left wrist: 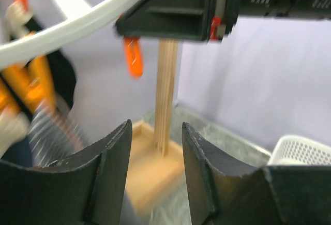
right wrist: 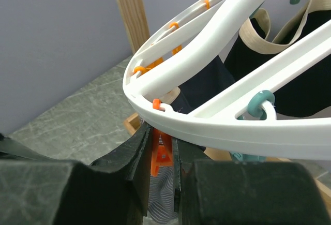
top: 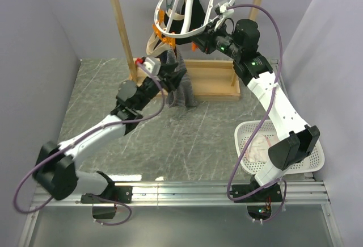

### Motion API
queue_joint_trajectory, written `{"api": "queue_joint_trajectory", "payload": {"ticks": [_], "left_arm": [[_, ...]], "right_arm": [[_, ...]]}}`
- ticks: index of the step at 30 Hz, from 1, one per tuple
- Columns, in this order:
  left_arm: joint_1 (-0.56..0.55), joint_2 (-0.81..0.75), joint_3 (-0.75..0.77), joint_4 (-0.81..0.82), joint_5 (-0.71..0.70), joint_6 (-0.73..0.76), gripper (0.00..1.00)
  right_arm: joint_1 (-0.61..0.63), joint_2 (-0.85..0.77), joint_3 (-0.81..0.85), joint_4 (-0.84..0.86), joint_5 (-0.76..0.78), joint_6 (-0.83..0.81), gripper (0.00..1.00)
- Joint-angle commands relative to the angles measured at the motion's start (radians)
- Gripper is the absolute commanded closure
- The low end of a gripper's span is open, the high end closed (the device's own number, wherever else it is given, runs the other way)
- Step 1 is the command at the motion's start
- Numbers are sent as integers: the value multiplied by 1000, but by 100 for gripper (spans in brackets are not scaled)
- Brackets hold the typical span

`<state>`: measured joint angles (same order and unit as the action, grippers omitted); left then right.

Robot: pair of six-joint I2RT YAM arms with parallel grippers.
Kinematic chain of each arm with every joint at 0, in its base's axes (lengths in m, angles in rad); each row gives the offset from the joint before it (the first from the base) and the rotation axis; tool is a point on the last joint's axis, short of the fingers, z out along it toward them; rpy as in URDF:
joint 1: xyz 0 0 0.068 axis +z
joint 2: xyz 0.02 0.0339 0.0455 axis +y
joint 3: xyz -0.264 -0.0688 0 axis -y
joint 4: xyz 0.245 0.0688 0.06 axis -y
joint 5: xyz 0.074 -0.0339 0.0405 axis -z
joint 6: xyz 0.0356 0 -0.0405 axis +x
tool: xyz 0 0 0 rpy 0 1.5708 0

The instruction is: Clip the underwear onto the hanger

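Observation:
The white ring hanger (top: 182, 9) hangs from the wooden frame, tilted, with orange and teal clothespins. The grey striped underwear (top: 182, 95) hangs below its near rim. My right gripper (top: 199, 41) is shut on an orange clothespin (right wrist: 162, 155) under the ring (right wrist: 217, 129). Striped fabric (right wrist: 164, 201) hangs farther off, beyond my fingers. My left gripper (top: 176, 78) is beside the underwear. In the left wrist view it (left wrist: 155, 128) is open and empty, with blurred striped fabric (left wrist: 47, 132) to its left and the ring (left wrist: 77, 26) above.
The wooden frame (top: 121, 31) stands at the back on its base (top: 212, 82). A dark garment (top: 191, 15) with beige bands hangs inside the ring. A white basket (top: 311, 157) at the right holds a pinkish-white cloth (top: 258, 145). Grey walls close in on both sides.

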<state>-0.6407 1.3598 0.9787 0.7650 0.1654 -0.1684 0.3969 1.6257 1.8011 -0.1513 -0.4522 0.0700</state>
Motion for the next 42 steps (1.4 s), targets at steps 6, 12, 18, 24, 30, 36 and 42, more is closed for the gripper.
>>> {"api": "queue_joint_trajectory", "payload": {"ticks": [6, 12, 18, 24, 30, 36, 42], "left_arm": [[140, -332, -285, -404, 51, -19, 46], [202, -401, -394, -464, 140, 96, 42], [288, -355, -486, -305, 288, 82, 39], [295, -323, -450, -416, 529, 942, 23], [392, -263, -321, -703, 738, 1599, 6], [437, -167, -328, -578, 844, 2032, 1], [434, -2, -255, -414, 882, 2204, 1]], "right_arm": [[-4, 10, 52, -1, 0, 33, 100], [-6, 20, 67, -2, -6, 56, 100], [-6, 33, 90, -14, -8, 67, 100], [-7, 40, 98, -28, -29, 56, 100], [-7, 48, 109, -36, -39, 57, 100], [-10, 54, 116, -47, -52, 51, 100], [-15, 60, 115, -42, -66, 60, 100]]}}
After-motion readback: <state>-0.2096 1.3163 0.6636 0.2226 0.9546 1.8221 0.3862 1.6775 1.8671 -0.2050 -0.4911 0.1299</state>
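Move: The underwear hangs from the hanger; its middle is about 8 cm ahead of the left hand, 1 cm to its left and 17 cm below. The orange clips holding it sit some 8 cm ahead, 5 cm left and 4 cm above that hand, and the clip pinched by the right fingers about 5 cm ahead, 5 cm right and 5 cm up. From the right hand, the underwear's middle is roughly 3 cm ahead, 6 cm left and 22 cm down. Still pinching the orange clip at the hanger's rim, the right hand stays almost in place while the empty left hand sinks about 20 cm and swings some 11 cm left, beside the hanging underwear. Drawing back slightly, then easing forward again lower down, the left wrist rolls about a quarter turn until its fingers point right and a little down, opening from half to fully wide. ##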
